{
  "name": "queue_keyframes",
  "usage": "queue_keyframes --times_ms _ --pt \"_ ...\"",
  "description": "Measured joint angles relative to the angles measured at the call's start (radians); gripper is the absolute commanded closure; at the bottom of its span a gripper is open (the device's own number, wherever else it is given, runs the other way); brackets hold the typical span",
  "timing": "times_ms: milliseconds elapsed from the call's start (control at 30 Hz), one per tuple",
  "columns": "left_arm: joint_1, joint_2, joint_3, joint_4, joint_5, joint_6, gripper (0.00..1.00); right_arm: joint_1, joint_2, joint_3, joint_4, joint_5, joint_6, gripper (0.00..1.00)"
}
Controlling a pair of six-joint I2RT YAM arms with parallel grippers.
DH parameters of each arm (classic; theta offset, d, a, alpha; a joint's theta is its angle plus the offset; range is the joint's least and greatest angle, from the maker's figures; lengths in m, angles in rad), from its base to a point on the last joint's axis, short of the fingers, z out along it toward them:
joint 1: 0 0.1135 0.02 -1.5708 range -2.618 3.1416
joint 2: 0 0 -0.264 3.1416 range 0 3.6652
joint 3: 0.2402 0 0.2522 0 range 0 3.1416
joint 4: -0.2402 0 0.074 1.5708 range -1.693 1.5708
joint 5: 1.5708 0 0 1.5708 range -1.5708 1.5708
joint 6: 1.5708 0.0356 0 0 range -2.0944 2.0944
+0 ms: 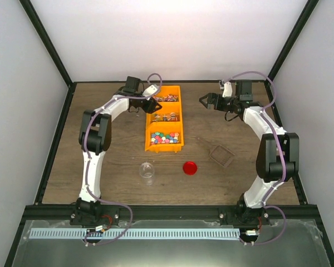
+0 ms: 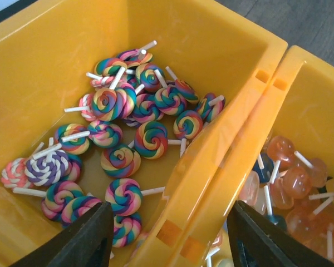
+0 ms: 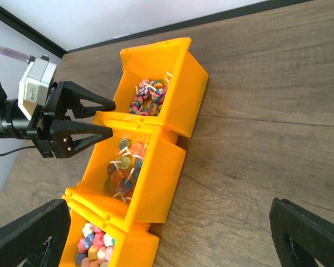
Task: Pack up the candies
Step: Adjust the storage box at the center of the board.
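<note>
The candies [image 1: 165,137] are tiny multicoloured pieces that fill the nearest of three joined orange bins [image 1: 181,119]; the right wrist view shows them too [image 3: 94,245]. My left gripper [image 2: 170,239] is open and hangs low over the doubled wall [image 2: 228,144] between the far bin and the middle bin, one finger on each side of it. Nothing is held between the fingers. In the right wrist view the left gripper [image 3: 112,117] straddles that same wall. My right gripper [image 3: 167,239] stands wide open and empty over bare table to the right of the bins.
Swirl lollipops [image 2: 122,117] fill the far bin and translucent lollipops [image 2: 292,178] the middle one. A small clear jar [image 1: 147,170] and a round red lid [image 1: 190,167] sit in front of the bins. A flat dark mesh piece [image 1: 221,156] lies to the right.
</note>
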Motion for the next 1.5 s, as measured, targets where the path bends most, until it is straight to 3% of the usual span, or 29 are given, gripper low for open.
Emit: queue_keyframes --times_ms 333,533,1033,1500 --pt "-0.001 0.005 0.003 0.014 -0.002 0.003 0.63 0.000 0.014 0.000 -0.028 -0.008 -0.008 0.00" --pt "-0.012 -0.010 -0.029 0.053 -0.035 -0.019 0.64 0.000 0.014 0.000 -0.027 -0.024 -0.007 0.00" --pt "-0.047 -0.219 -0.360 0.206 -0.196 -0.206 0.69 0.000 -0.007 -0.022 0.002 -0.057 0.071 0.00" --pt "-0.082 -0.306 -0.483 0.251 -0.343 -0.383 0.71 0.007 -0.221 -0.117 0.014 -0.025 0.125 0.00"
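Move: The left gripper straddles the left end of the orange storage box's divider; the box's middle lies some 5 cm to its right, 6 cm back and 4 cm lower. The swirly lollipops sit about 4 cm ahead and 5 right of that hand, the clear lollipops 5 back and 5 right, the star candies 15 back and 5 right, all some 5 cm down. From the right hand the box's middle is roughly 18 cm left, about level front to back and 16 below. The left fingers close from either side on the divider between the swirly and clear lollipops, pinching it near its left end, then drag the box back about 5 cm and slightly left while the wrist turns some 20 degrees counter-clockwise. The right hand, wide open and touching nothing, dips a little, then late on rises about 5 cm from there and draws back 4. ##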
